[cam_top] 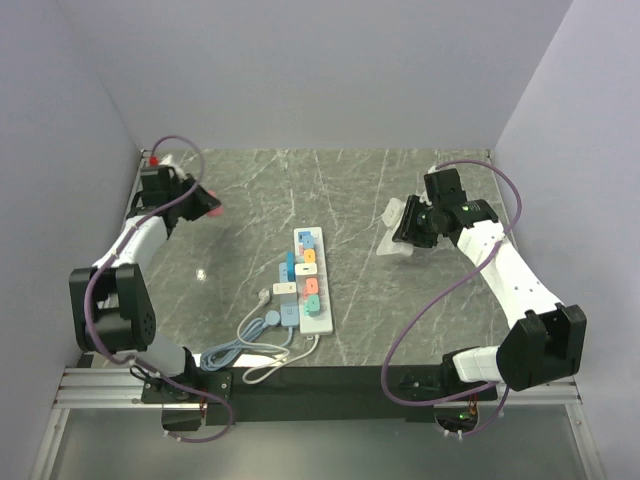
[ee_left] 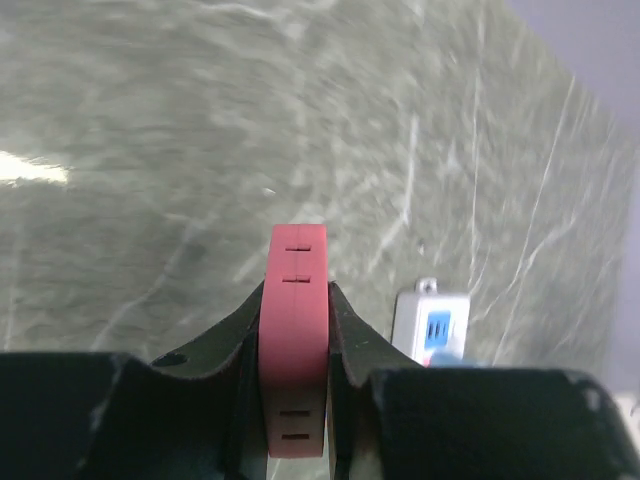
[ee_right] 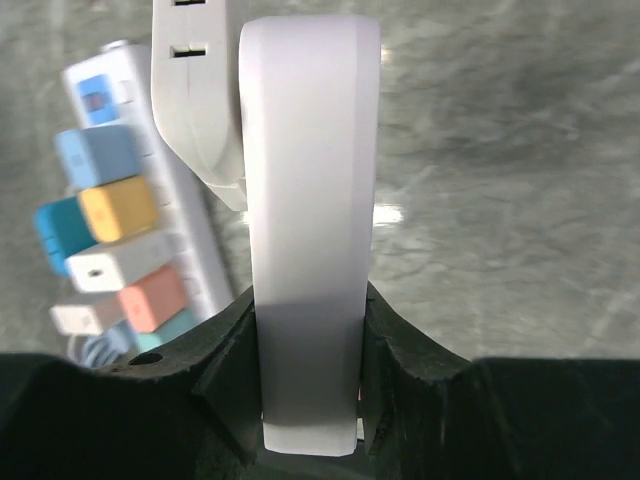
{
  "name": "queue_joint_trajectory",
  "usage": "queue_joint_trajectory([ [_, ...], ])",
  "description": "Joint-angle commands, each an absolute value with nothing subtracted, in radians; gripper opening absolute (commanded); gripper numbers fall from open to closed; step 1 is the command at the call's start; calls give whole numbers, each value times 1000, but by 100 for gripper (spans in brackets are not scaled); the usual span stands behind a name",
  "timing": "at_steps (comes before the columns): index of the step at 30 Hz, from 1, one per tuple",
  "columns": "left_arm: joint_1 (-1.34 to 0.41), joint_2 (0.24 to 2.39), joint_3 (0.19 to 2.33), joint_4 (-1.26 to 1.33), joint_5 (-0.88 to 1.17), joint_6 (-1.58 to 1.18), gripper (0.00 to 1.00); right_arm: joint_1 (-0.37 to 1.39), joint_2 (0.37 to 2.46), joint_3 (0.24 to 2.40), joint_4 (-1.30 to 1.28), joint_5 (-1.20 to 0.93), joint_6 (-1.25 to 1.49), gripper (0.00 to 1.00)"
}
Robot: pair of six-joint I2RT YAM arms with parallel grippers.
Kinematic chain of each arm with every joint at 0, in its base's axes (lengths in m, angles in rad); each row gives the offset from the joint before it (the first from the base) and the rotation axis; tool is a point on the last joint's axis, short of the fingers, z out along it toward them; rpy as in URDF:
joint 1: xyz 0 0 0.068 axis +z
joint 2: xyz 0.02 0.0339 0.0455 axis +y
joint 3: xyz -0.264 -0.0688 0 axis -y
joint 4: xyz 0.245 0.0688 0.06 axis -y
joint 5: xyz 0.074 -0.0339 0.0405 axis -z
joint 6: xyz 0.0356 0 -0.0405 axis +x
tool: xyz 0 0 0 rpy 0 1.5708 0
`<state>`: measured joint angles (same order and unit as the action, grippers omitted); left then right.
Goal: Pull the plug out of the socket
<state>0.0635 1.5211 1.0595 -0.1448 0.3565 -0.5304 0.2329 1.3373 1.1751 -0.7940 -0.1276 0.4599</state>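
The socket (cam_top: 309, 282) is a long white power strip lying mid-table with several coloured plugs (cam_top: 297, 275) in its outlets. My left gripper (cam_top: 200, 203) is at the far left, well away from it, shut on a red plug (ee_left: 294, 330) held above the table. The strip's end shows in the left wrist view (ee_left: 432, 325). My right gripper (cam_top: 408, 228) is right of the strip, shut on a white plug (ee_right: 308, 230). The strip with its coloured plugs shows at the left of the right wrist view (ee_right: 175, 220).
The strip's thin white cord and a grey-blue cable (cam_top: 255, 335) loop toward the near edge. A second white piece (ee_right: 195, 90) sits against the held white plug. Grey walls close in on the left, back and right.
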Motion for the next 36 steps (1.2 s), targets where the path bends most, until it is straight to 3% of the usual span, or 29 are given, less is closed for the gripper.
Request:
queue_joint_trajectory([
  [1, 132, 1549, 1037, 75, 502, -710, 0, 230, 1272, 1161, -655, -277, 479, 0],
  [6, 253, 1653, 1000, 170, 538, -820, 0, 229, 1289, 1141, -608, -354, 517, 0],
  [16, 347, 1697, 962, 103, 379, -877, 1, 210, 1299, 1117, -492, -459, 569, 0],
  [24, 403, 1697, 934, 29, 281, -919, 32, 206, 1315, 1131, -492, -479, 574, 0],
  [30, 420, 1720, 940, -26, 264, -945, 48, 204, 1322, 1134, -488, -489, 577, 0],
  [31, 419, 1717, 939, -32, 256, -949, 56, 201, 1322, 1135, -491, -491, 577, 0],
  [36, 420, 1680, 922, -55, 230, -957, 62, 203, 1319, 1135, -497, -486, 572, 0],
])
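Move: The left hand already holds the pink plug clear of the socket; the bare spot where it will set it down lies about 12 cm to its left, 2 cm back and some 14 cm below. The power strip is roughly 23 cm to its right, 15 cm back and 14 cm below; the white triangular socket is about 40 cm to its right, 11 cm back, near level. From the right hand, that bare spot is about 54 cm left, 10 cm ahead and 14 cm below. Sweeping left about 15 cm while sinking some 11 cm, the left hand carries the pink plug down to the bare table, first edging forward, then drawing back, its wrist turning roughly 40 degrees counter-clockwise; near the end its fingers open and let go of the plug. The right hand keeps its grip on the raised white socket, drifting about 5 cm left and up a little, rolling its left side up some 20 degrees, then holding. ##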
